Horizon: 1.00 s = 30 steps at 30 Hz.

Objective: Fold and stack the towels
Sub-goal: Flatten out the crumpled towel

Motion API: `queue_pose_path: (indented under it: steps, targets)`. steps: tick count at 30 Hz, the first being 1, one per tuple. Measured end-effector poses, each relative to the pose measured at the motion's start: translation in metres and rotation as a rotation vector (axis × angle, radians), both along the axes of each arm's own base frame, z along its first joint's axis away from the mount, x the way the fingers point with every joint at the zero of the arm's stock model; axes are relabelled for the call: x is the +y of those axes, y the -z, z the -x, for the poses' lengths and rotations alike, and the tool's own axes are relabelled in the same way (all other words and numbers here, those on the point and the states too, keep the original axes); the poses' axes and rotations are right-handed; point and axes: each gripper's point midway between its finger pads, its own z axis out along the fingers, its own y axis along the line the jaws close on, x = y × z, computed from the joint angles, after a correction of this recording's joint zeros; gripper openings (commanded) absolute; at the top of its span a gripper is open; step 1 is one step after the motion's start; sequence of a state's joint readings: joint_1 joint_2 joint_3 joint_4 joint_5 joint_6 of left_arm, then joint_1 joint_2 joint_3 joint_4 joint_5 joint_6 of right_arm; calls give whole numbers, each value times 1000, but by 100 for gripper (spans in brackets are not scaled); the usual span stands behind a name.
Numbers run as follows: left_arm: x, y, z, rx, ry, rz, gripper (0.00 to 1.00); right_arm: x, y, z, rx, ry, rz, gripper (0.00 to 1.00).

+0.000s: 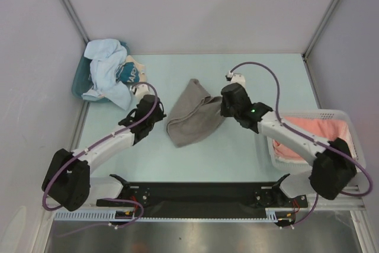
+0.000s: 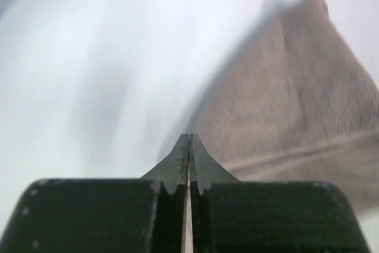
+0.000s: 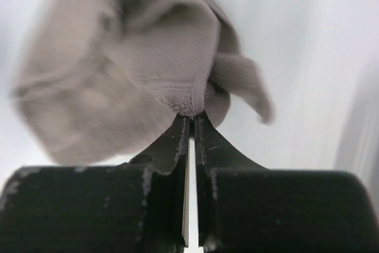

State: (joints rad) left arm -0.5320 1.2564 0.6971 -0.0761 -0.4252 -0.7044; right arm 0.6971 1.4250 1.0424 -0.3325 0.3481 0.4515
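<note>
A grey towel (image 1: 192, 119) lies crumpled in the middle of the table. My right gripper (image 1: 224, 106) is at its right edge, and in the right wrist view the gripper (image 3: 192, 115) is shut on a bunched fold of the grey towel (image 3: 148, 57). At the cloth's left edge, my left gripper (image 1: 159, 112) is shut; the left wrist view shows its tips (image 2: 189, 137) pressed together with nothing between them, and the grey towel (image 2: 296, 99) lies just beyond and to the right. A light blue towel (image 1: 106, 72) hangs over a teal basket (image 1: 79, 81). A salmon-pink towel (image 1: 314, 131) lies in a white basket (image 1: 331, 112).
A small teal bundle with white print (image 1: 129, 73) sits in the teal basket at the back left. The white basket stands at the right edge of the table, beside the right arm. Grey walls close in the back and both sides.
</note>
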Motion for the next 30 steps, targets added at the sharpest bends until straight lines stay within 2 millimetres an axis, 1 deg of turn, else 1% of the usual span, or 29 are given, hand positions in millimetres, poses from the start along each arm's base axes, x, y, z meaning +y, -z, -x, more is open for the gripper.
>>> queue_pose_path:
  steps: [3,4,6,7,8,9,11,12,13,15,18,20,23,25,27,30]
  targets:
    - [-5,-23,-11,-38,39,-6,0,-2,-53,8,-73,-19,-83,0]
    - [-8,-29,-13,-46,53,-2,0,-3,-68,9,-96,-25,-104,0]
    - [-16,-42,-17,-60,101,17,0,-2,-87,10,-123,-35,-128,0]
    - [-21,-48,-18,-65,126,30,0,-2,-92,8,-128,-37,-134,0]
    - [-27,-53,-19,-70,152,47,3,-3,-91,6,-123,-37,-131,0]
    - [-34,-56,-17,-72,175,59,9,-5,-85,4,-107,-32,-124,0]
    - [-45,-56,-11,-68,210,65,18,-12,-63,-1,-58,-16,-102,0]
    - [-55,-53,-3,-58,238,69,22,-17,-52,-2,-35,-8,-90,0]
    - [-63,-49,4,-47,261,72,22,-23,-36,-2,1,5,-70,0]
    - [-82,-37,29,-18,317,88,23,-34,-10,0,64,25,-39,0]
    - [-97,-10,70,44,365,119,22,-43,11,0,115,44,-14,0]
    - [-94,12,93,99,354,135,20,-45,15,1,125,46,-12,0]
    - [-82,43,117,172,291,139,23,-45,14,-1,121,47,-19,0]
    - [-77,51,129,190,267,138,29,-46,15,-1,121,47,-23,0]
    - [-77,53,136,189,255,161,31,-47,18,-1,125,50,-22,0]
    - [-78,55,138,190,234,196,32,-50,23,1,134,54,-17,0]
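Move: The left hand, about 9 cm above the table, has the crumpled towel's near-left corner some 10 cm back and 6 cm to its right; the towel's far corner is about 15 cm ahead and 12 cm right. The right hand already holds a towel edge some 12 cm up, bound for a spot level with it and 5 cm to its right; from it, the far corner is 14 cm ahead and 12 cm left. Right flicks held edge up 9 cm, then down-right; left rises, swings back 14 cm towards the near-left corner, opening. ##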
